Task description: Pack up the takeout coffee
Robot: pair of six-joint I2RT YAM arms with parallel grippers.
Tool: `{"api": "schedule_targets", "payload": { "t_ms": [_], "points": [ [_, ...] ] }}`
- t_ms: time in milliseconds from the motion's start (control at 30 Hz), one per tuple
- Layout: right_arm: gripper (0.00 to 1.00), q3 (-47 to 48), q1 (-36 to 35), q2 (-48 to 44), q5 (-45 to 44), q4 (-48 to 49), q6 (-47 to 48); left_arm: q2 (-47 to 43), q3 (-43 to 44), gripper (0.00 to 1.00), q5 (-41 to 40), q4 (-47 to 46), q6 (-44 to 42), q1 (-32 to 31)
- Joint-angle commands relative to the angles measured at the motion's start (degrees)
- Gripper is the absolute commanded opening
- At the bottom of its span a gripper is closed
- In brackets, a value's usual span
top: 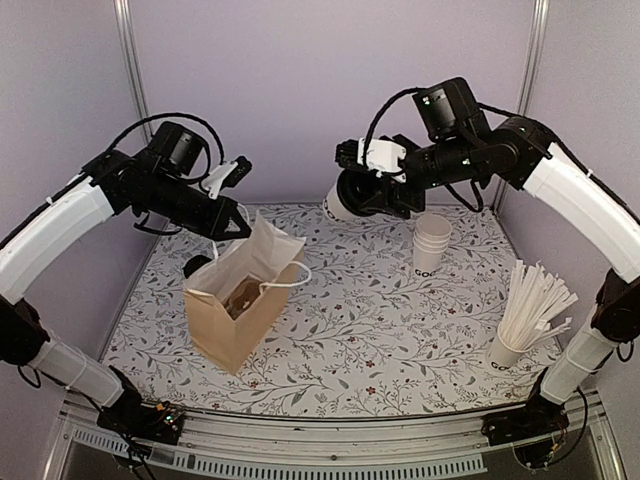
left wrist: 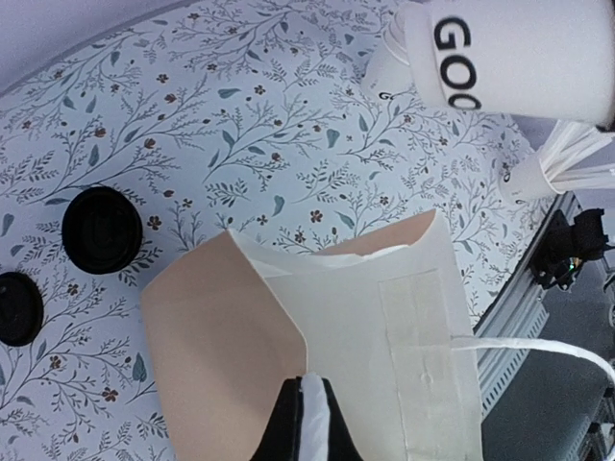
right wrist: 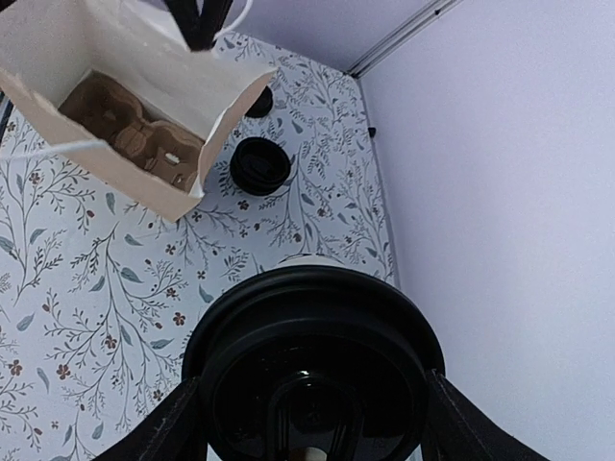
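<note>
The takeout coffee (top: 345, 203) is a white paper cup with a black lid (right wrist: 312, 370), held tilted on its side in the air above the table's back middle. My right gripper (top: 372, 195) is shut around it, one finger (right wrist: 173, 432) on each side of the lid. The cup's black lettering (left wrist: 456, 58) shows in the left wrist view. A brown paper bag (top: 245, 300) stands open at the left, with a cardboard cup carrier (right wrist: 135, 134) inside. My left gripper (left wrist: 309, 423) is shut on a white strip at the bag's far rim, also seen from above (top: 235, 222).
A stack of lidless white cups (top: 432, 240) stands right of centre. A cup of white stirrers (top: 522, 320) is at the front right. Two loose black lids (left wrist: 101, 229) (left wrist: 14, 307) lie behind the bag. Purple walls close in the back and sides.
</note>
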State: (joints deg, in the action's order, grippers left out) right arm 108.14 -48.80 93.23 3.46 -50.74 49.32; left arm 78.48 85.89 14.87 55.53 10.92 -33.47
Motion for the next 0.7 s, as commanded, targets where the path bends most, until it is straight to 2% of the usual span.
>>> {"api": "schedule_targets", "payload": {
  "t_ms": [0,333,467,667],
  "points": [
    [0.62,5.57,-1.16,-3.44,0.13,2.69,2.51,4.34,3.36,0.0,0.97,0.02,-1.98,-5.45],
    [0.62,7.44,-8.12,-8.22,3.55,-4.31,6.22,10.81,11.38,0.0,2.32,1.07,-3.82,-12.19],
    [0.62,5.07,-10.96,-11.91,8.46,-6.09,7.02,11.33,10.97,0.0,2.54,0.82,-3.91,-13.44],
    [0.62,1.02,-16.44,-13.92,7.39,-8.4,7.49,11.83,10.47,0.0,3.32,0.12,-4.0,-15.25]
  ]
}}
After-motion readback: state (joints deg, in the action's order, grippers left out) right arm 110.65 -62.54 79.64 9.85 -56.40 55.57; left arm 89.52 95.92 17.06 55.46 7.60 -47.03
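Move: The right hand holds the lidded coffee cup, with the paper bag roughly 25 cm to its left, 6 cm back and 22 cm lower; the stacked cups stand about 19 cm to its right, 9 cm farther out and 28 cm below. The left hand pinches the bag's handle, the bag's middle about 6 cm back and 15 cm below it. From there the held cup is some 22 cm right, 4 cm ahead and 4 cm higher, and the lid stack 12 cm ahead, 3 cm left, 27 cm down. Up by about 9 cm and then back towards the base by some 15 cm, the right hand carries the lidded cup while swinging counter-clockwise, its grip unchanged. Meanwhile the left, still shut on the bag's handle, draws the bag about 10 cm right and slightly back, turning clockwise to bring it sideways towards the cup. ##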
